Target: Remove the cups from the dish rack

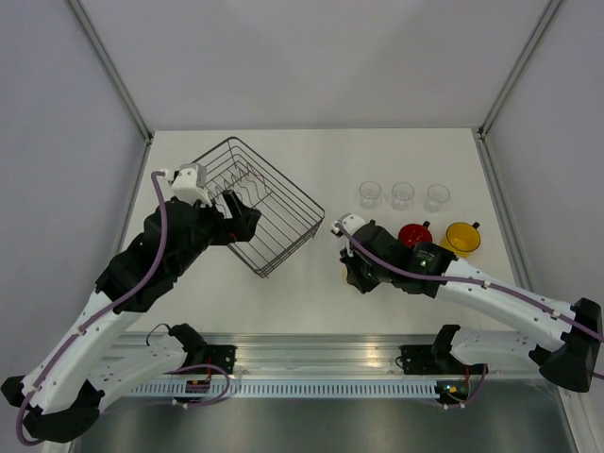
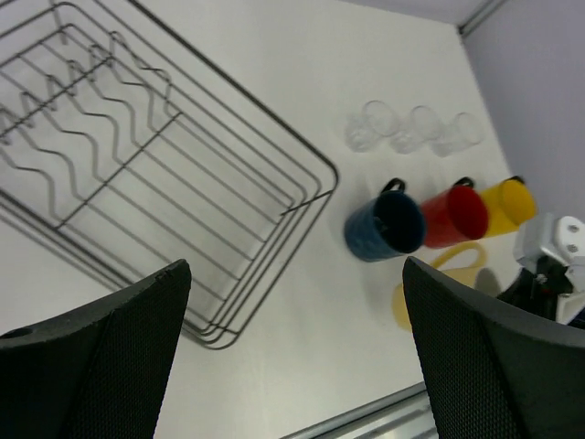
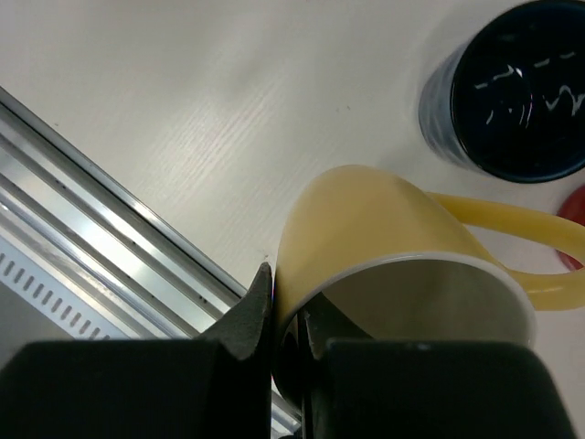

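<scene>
The dish rack [image 1: 257,203] [image 2: 155,155] is a dark wire basket at the left back of the table, with nothing in it. My left gripper [image 1: 245,217] [image 2: 294,274] hangs open over its left side, holding nothing. My right gripper [image 1: 359,272] [image 3: 288,293] is shut on the rim of the pale cream-yellow mug [image 3: 384,238] [image 2: 430,274], one finger inside and one outside. Whether the mug touches the table I cannot tell. Next to it stand the dark blue mug [image 2: 384,224] [image 3: 512,91], the red mug [image 1: 413,233] [image 2: 454,215] and the orange-yellow mug [image 1: 461,238] [image 2: 507,203].
Three clear glass tumblers [image 1: 403,195] [image 2: 416,128] stand in a row behind the mugs. A metal rail [image 1: 302,354] [image 3: 91,210] runs along the table's near edge, just in front of the right gripper. Grey walls close in the back and both sides.
</scene>
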Tool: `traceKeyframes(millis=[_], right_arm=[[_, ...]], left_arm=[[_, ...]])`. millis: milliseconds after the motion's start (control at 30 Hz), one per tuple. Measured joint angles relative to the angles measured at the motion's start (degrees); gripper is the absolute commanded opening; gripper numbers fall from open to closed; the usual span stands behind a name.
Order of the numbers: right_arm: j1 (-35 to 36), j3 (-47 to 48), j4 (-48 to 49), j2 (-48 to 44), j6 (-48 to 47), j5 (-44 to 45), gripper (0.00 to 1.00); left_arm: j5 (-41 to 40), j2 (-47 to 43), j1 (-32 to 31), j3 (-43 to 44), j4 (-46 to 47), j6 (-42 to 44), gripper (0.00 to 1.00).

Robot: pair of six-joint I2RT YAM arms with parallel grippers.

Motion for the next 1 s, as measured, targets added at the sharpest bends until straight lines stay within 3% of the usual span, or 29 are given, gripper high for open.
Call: traceKeyframes(millis=[200, 433, 1000], right_arm=[[1.2, -0.3, -2.8, 2.4, 2.3, 3.4, 0.00], [1.2, -2.8, -2.2, 7.8, 5.1, 4.6, 0.00], [1.2, -4.6, -1.6, 14.1, 8.3, 3.9, 0.04]], left_arm=[[-7.4, -1.7, 0.0, 0.4, -9.2, 8.2, 1.00], [-14.6, -7.1, 0.0, -5.5, -10.4, 12.8, 1.00], [-17.3, -13.4, 0.0, -9.7, -9.5, 13.9, 1.00]])
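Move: My right hand holds the pale yellow cup by its rim, over a bare table spot some 15 cm below, 1 cm ahead and 3 cm to the right. From that hand the blue cup stands about 13 cm ahead and 2 cm right, with the red cup 13 cm ahead and 15 cm right. For my empty left hand the same spot lies roughly 33 cm right, 6 cm back and 32 cm down; the rack's middle is about 18 cm ahead and 28 cm below. I lower the pale yellow cup about 9 cm with my right hand, almost straight down to the bare table on the near side of the blue cup, keeping my pinch on the rim and tipping the fingers some 20 degrees steeper. Meanwhile I draw my open left hand about 10 cm left and 5 cm down, rolling its left side up, clear of the near side of the rack. ##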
